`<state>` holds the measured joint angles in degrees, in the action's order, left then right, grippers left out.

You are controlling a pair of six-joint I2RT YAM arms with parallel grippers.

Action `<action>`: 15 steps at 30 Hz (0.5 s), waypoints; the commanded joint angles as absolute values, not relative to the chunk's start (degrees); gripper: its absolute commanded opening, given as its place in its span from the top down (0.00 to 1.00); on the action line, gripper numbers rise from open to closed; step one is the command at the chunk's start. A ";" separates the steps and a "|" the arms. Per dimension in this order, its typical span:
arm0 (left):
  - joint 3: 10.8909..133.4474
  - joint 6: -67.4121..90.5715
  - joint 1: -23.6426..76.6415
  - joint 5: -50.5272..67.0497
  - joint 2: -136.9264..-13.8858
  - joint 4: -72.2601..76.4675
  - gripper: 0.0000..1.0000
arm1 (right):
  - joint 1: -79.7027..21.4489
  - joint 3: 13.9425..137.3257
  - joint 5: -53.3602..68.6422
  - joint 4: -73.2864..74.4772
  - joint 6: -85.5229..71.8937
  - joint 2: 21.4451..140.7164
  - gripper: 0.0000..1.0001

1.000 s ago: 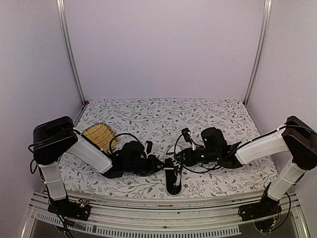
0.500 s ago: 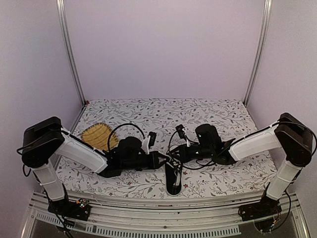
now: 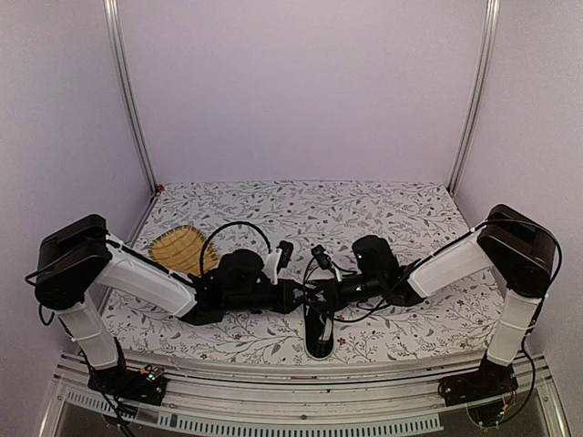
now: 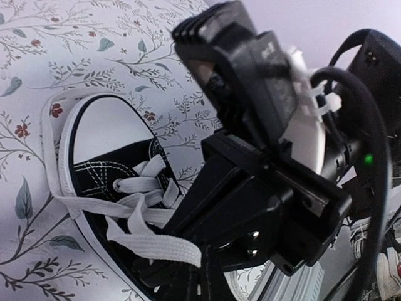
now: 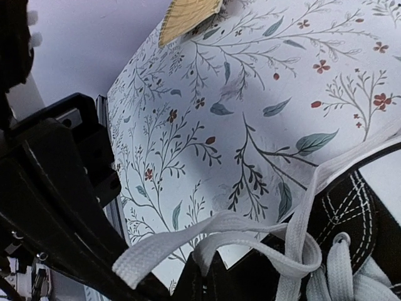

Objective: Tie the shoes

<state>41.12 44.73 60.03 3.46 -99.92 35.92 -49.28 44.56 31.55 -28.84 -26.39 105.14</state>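
Note:
The shoe (image 3: 318,339), a small black sneaker with a white toe cap (image 4: 106,125), lies near the table's front edge with its white laces (image 4: 139,187) loose. Both grippers meet just above its lacing. My left gripper (image 3: 303,293) (image 4: 203,264) is shut on the end of one white lace (image 4: 182,249). From the other side, my right gripper (image 3: 321,293) (image 5: 202,276) is shut on a fold of the other lace (image 5: 216,241). That lace runs to the shoe (image 5: 351,207), crossing the first strand (image 5: 156,251) there. The lower lacing is hidden behind the grippers.
A yellow woven mat (image 3: 178,248) (image 5: 188,12) lies at the left of the floral tablecloth (image 3: 383,218). The right gripper's black body (image 4: 263,125) fills much of the left wrist view. The table's metal front rail (image 3: 291,410) runs just below the shoe.
Both arms have moved inward until their grippers meet over the shoe. The left gripper has closed on a lace end. The right gripper stayed shut on its lace.

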 commanded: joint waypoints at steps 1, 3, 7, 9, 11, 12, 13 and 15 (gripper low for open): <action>44.55 41.18 60.47 4.54 -98.49 33.13 1.00 | -49.42 48.07 44.91 -30.60 -23.90 109.66 0.98; 44.94 40.82 60.53 4.88 -98.52 32.90 1.00 | -49.41 49.28 47.07 -30.79 -23.59 111.32 0.98; 46.09 41.31 60.24 4.35 -99.23 30.25 0.98 | -49.27 50.58 48.86 -31.89 -24.18 113.37 0.98; 47.11 42.13 59.85 3.93 -99.92 26.97 0.94 | -49.16 50.93 49.30 -32.11 -24.42 113.84 0.98; 48.05 42.30 59.55 3.58 -100.39 23.07 0.86 | -48.99 50.96 50.16 -32.44 -24.69 114.12 0.98; 48.34 42.23 59.51 3.52 -100.37 21.43 0.83 | -48.85 50.94 50.78 -32.62 -24.81 114.23 0.98; 48.42 41.94 59.43 3.63 -100.12 20.02 0.79 | -48.78 50.92 51.58 -32.83 -24.86 114.38 0.98; 48.46 41.31 59.20 3.85 -99.24 17.39 0.72 | -48.74 50.87 53.23 -33.31 -24.91 114.50 0.98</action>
<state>46.98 42.46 60.12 6.02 -99.83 24.60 -46.92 49.34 44.82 -29.98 -25.69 113.38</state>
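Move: The crossing of the white laces lies roughly 4 cm ahead of the left hand, 3 cm to its right and 5 cm below. From the right hand it is about 4 cm ahead, neither left nor right, and 3 cm lower. The shoe's white toe cap is some 6 cm farther out beyond the crossing and 3 cm lower; the shoe opening lies about 8 cm back from the left hand, 4 cm to its right and 6 cm below. The white lace end pinched by the left hand is eased loose: after a drift of about 1 cm right, towards the shoe, those fingers part to roughly a quarter while the hand tilts some 5 degrees. The right hand, still shut on its bend of lace, sinks about 1.5 cm and edges 1 cm left, turning some 10 degrees counter-clockwise. ##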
